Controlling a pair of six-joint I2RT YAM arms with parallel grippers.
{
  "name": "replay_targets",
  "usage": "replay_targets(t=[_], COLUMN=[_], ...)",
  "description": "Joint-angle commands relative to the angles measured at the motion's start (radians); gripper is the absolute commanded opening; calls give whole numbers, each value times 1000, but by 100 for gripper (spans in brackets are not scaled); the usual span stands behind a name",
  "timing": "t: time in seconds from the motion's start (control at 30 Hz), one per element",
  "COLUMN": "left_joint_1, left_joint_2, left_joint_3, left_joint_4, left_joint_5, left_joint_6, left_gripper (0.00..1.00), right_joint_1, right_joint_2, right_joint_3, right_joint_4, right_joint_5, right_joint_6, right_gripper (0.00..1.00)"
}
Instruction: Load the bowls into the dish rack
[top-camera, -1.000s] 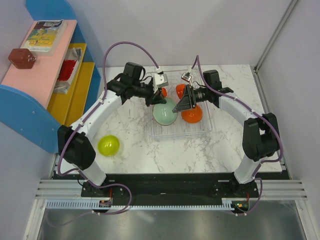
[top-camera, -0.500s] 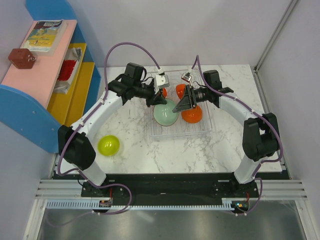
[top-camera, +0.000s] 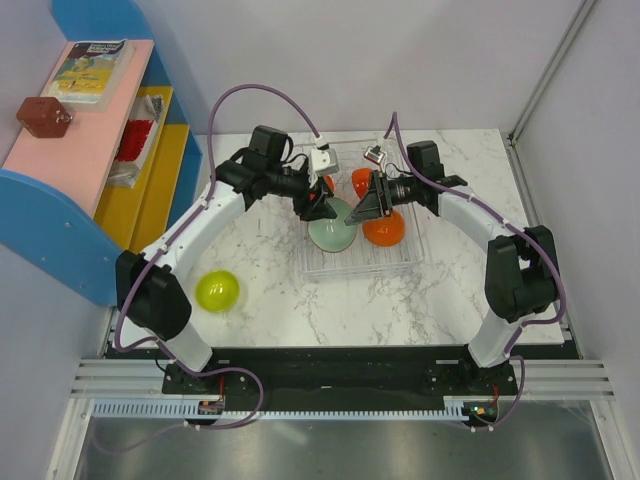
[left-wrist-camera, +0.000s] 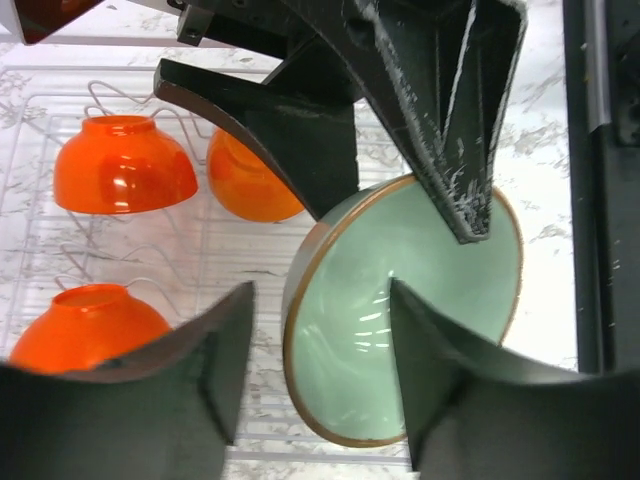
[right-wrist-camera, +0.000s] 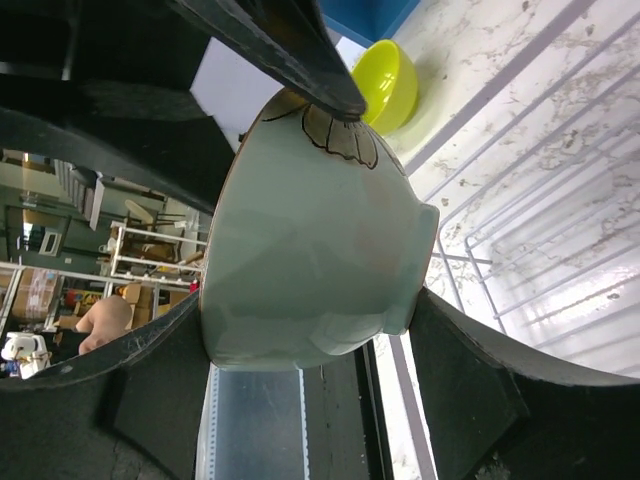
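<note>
A pale grey-green bowl (top-camera: 330, 234) stands on edge over the clear dish rack (top-camera: 360, 268). My right gripper (top-camera: 362, 212) is shut on it, one finger at the rim and the other at the foot (right-wrist-camera: 310, 300). My left gripper (left-wrist-camera: 320, 290) is open and straddles the bowl's rim (left-wrist-camera: 400, 300), one finger inside and one outside, with gaps showing. Three red-orange bowls (left-wrist-camera: 125, 165) (left-wrist-camera: 250, 185) (left-wrist-camera: 85, 325) rest upside down in the rack. A lime-yellow bowl (top-camera: 217, 290) lies on the table at the left, also in the right wrist view (right-wrist-camera: 385, 85).
A blue-pink-yellow shelf unit (top-camera: 90, 150) stands along the left edge, carrying a book (top-camera: 88, 65) and a brown object (top-camera: 43, 115). The rack's thin ribs (left-wrist-camera: 200, 250) cross the marble tabletop. Both arms meet over the rack's left half.
My left gripper has opened off the grey-green bowl's rim. My right gripper has closed onto that bowl. Neither arm nor the bowl has shifted noticeably.
</note>
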Motion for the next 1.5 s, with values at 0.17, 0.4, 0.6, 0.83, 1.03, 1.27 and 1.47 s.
replay_targets(t=[0.17,0.4,0.6,0.83,1.03,1.27,1.47], left_joint_1=[171,334,461,576,625,644,651], left_joint_2=[-118,-334,-543,-698,-738,-748,-745], left_joint_3=[-12,-223,-448,-635,-700,-714,-723], left_joint_4=[24,21,25,74,116,130,131], left_joint_5=[147,65,-136,-271,-311,-326,-322], left_joint_6=[-68,-91,-115,-184,-218,-232,-237], left_gripper=[92,98,100,100,100,100,100], right_joint_1=[-18,-17,17,137,267,387,488], right_joint_2=[-41,-82,-78,-58,-19,53,114], right_joint_3=[-14,20,106,193,278,344,373], right_joint_4=[61,-57,-174,-286,-366,-407,-407], right_joint_5=[112,389,676,972,1184,1448,1645], right_joint_6=[-7,-94,-182,-297,-422,-539,-660], right_gripper=[0,0,0,0,0,0,0])
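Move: The right hand grips the green bowl; the rack's free front-left slot lies about 6 cm ahead of it, 4 cm left and some 14 cm below. At slot height, orange bowls stand some 10 cm to the slot's right, 12 cm beyond it, and 12 cm beyond and 6 cm right. The left hand's next bowl, the lime one, is roughly 29 cm left, 11 cm back and 20 cm below; the green bowl sits 4 cm back of that hand, 3 cm right and 4 cm lower. The left fingers, already parting at the green bowl's rim, spread wide and come free as that hand lifts slightly, then swings about 27 cm left towards the lime bowl, sinking and drawing back a little while turning counter-clockwise. Keeping its grip across rim and foot, the right hand carries the green bowl forward and down over the free slot, rolling its fingers from pointing left to steeply down (some 75 degrees) and still sinking at the end. ##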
